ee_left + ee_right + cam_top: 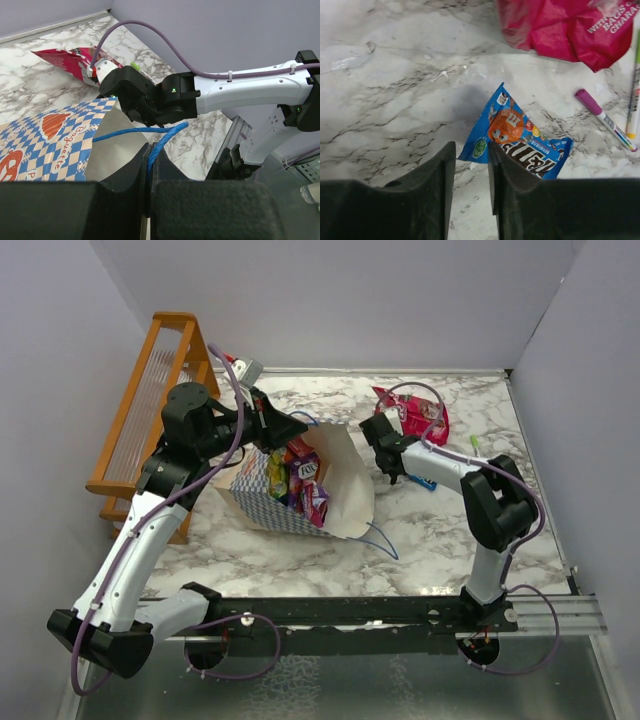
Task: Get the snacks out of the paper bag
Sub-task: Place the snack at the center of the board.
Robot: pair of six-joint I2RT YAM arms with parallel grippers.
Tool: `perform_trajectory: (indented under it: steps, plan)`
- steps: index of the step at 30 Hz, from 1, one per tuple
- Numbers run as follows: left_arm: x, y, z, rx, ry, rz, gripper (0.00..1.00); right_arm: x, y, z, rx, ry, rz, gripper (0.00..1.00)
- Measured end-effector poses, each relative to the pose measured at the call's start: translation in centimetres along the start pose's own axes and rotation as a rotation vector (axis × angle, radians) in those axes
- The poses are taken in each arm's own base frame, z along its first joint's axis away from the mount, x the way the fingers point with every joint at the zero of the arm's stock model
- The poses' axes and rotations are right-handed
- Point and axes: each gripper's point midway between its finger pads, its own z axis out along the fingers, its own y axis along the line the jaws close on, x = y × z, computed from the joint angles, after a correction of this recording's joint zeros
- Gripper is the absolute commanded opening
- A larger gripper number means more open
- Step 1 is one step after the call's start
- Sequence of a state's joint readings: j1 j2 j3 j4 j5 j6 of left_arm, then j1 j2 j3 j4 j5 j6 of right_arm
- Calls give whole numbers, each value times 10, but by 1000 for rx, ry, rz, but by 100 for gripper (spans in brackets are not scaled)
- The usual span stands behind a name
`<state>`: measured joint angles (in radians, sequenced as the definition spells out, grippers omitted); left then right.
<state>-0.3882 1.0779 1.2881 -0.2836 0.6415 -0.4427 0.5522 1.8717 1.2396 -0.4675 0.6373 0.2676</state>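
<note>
The paper bag (345, 485) stands upright mid-table, mouth open upward, with several colourful snacks (303, 480) showing inside. My left gripper (292, 426) is above the bag's top edge, shut on its thin blue cord handle (159, 141). The bag's checkered band (47, 142) shows in the left wrist view. A blue snack packet (522, 137) lies flat on the marble. Just above its near corner, my right gripper (471, 152) is open with nothing between its fingers. A pink-red packet (565, 27) lies beyond it, by the back wall (418, 412).
An orange wooden rack (150, 410) stands along the left wall. A purple pen (602, 117) and a green pen (635, 95) lie right of the blue packet. The bag's second blue cord (380, 538) hangs over the marble in front.
</note>
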Motion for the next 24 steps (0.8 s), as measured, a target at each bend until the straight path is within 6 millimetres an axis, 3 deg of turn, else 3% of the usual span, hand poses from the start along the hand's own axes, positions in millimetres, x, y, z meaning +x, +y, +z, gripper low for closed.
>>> perform_trajectory:
  steps: [4,10,15,24]
  plan:
    - [2,-5,-1,32,6,6,0,-4,11,-5,-77,-5,26,47]
    - [6,-12,-2,74,18,10,0,-3,-3,-38,-181,-52,83,58]
    - [7,-14,-2,85,22,11,0,-9,-26,-90,-297,-182,156,68]
    - [6,-17,-5,94,17,17,0,-34,-17,-209,-758,-466,141,88]
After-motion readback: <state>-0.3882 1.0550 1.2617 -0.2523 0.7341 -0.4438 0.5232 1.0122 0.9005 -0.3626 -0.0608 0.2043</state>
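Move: The blue snack lies right by the right fingertips, its near end between the parted pads, its middle some 4 cm to the right, 1 cm ahead and 2 cm below. The big red snack is about 18 cm ahead and 5 cm right; the purple marker 14 cm right, 3 cm ahead. The purple snack in the bag, next in line, is roughly 24 cm left, 12 cm back and 6 cm higher. From the left hand it lies nearly straight below, about 27 cm down and 1 cm back. Clearing the blue snack's end, the right fingers keep spreading until nearly wide open; the hand shifts slightly left, then lifts about 17 cm while drawing back 11 cm and edging left towards the bag's mouth. It rolls its left side up some 40 degrees and swings counter-clockwise about 30. The left hand keeps its pinch on the blue handle, easing back nearly 2 cm. ##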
